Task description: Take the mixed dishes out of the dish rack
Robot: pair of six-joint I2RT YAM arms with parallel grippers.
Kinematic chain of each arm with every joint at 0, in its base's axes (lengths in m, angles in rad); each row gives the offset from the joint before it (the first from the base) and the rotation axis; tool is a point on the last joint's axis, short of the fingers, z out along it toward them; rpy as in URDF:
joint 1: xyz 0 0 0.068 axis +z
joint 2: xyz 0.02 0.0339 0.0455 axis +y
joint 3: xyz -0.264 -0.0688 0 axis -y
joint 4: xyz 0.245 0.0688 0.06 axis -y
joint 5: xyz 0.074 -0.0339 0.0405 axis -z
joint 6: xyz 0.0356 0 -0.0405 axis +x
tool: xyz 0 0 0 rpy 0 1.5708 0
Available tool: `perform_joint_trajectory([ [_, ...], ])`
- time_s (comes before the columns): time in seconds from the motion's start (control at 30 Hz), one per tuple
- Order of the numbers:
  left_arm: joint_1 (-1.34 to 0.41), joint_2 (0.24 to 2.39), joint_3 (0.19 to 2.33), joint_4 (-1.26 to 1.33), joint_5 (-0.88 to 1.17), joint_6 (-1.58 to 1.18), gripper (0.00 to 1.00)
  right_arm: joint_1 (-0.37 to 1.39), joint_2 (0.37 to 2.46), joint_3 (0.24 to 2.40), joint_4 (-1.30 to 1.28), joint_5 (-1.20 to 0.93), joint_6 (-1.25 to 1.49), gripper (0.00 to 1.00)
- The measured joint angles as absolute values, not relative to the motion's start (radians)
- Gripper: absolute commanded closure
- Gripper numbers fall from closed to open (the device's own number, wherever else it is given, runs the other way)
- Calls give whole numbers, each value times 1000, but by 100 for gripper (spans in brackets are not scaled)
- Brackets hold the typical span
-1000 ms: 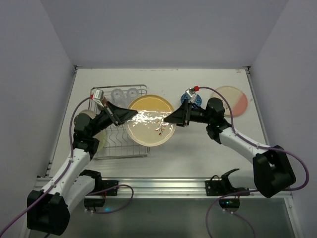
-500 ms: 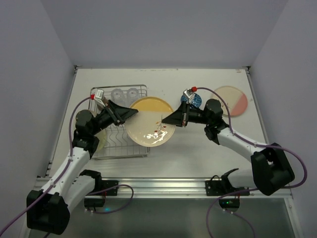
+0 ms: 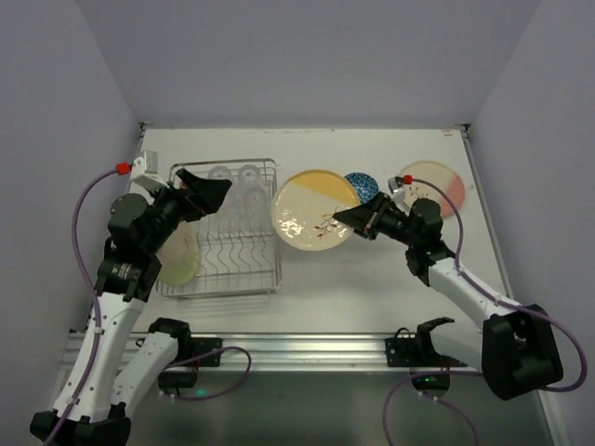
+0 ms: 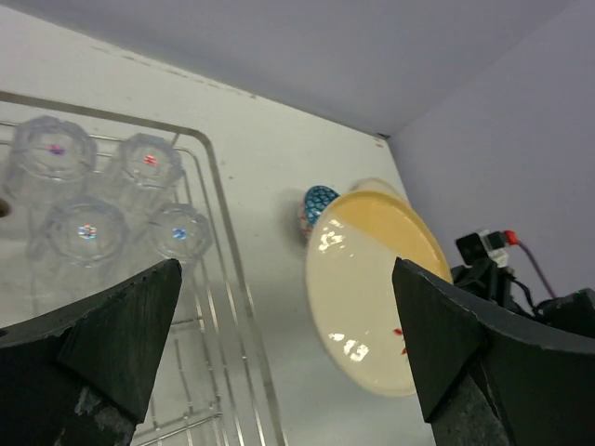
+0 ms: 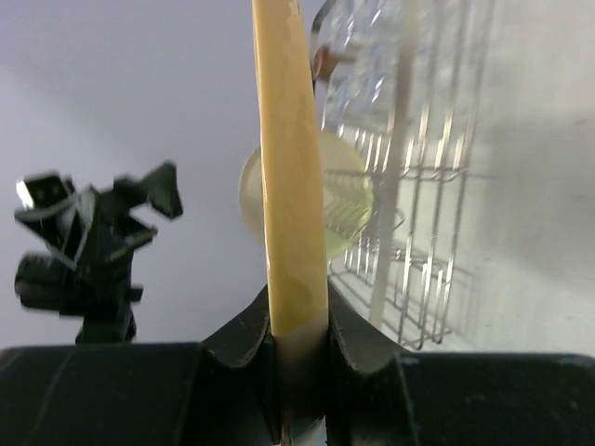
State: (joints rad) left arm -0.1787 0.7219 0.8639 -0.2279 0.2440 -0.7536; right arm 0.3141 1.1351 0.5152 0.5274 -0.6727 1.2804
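Observation:
The large cream and yellow plate (image 3: pixel 314 210) hangs tilted just right of the dish rack (image 3: pixel 278 243), with my right gripper (image 3: pixel 359 218) shut on its right rim. In the right wrist view the plate's edge (image 5: pixel 288 167) sits pinched between both pads (image 5: pixel 297 311). My left gripper (image 3: pixel 206 190) hovers open over the rack's back left, holding nothing; its view looks between wide jaws (image 4: pixel 286 269) at the plate (image 4: pixel 372 288). Several clear glasses (image 3: pixel 234 177) stand in the rack's far end. A pale green plate (image 3: pixel 177 256) leans at the rack's left side.
A small blue-patterned bowl (image 3: pixel 361 184) sits on the table right behind the held plate. A cream and pink plate (image 3: pixel 435 188) lies at the far right. Pale grey side walls border the table on both sides.
The left gripper has let go of the large plate, opened wide and drawn back left over the rack. The right gripper has closed on the plate and carried it right, away from the rack.

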Motion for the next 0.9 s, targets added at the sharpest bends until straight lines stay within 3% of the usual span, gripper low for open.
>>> perform_joint_trajectory([
  [0.43, -179, 593, 899, -474, -4, -472, 0, -261, 1017, 449, 335, -413, 1280, 100],
  [0.67, -179, 579, 871, -538, -30, -411, 0, -419, 1239, 513, 342, -309, 1242, 100],
  [0.9, -197, 573, 868, -569, -79, -373, 0, -453, 1515, 664, 368, -308, 1180, 96],
])
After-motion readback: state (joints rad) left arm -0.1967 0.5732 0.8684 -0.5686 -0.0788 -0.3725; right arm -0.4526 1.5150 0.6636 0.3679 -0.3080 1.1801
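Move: The right hand holds the yellow-edged plate by its rim; the plate stack this is taken to lies about 20 cm ahead, 29 cm to the right and 19 cm below. The blue bowl stands roughly 20 cm ahead, 8 cm right and 17 cm down. From the open left hand, the plate left in the rack is some 8 cm back, 14 cm left and 18 cm below; the mug is about 14 cm ahead, 11 cm left, the glasses 14 cm straight ahead, both 24 cm down. Rightward in a quick sweep of some 33 cm, also forward and down, the right arm carries the pinched plate past the near side of the blue bowl to above the plate stack, sinking faster late on; the wrist turns about 60 degrees clockwise and tips down. The left hand, fingers still wide open, shifts left, down and a little back towards the rack's plate, rolling its left side up. ##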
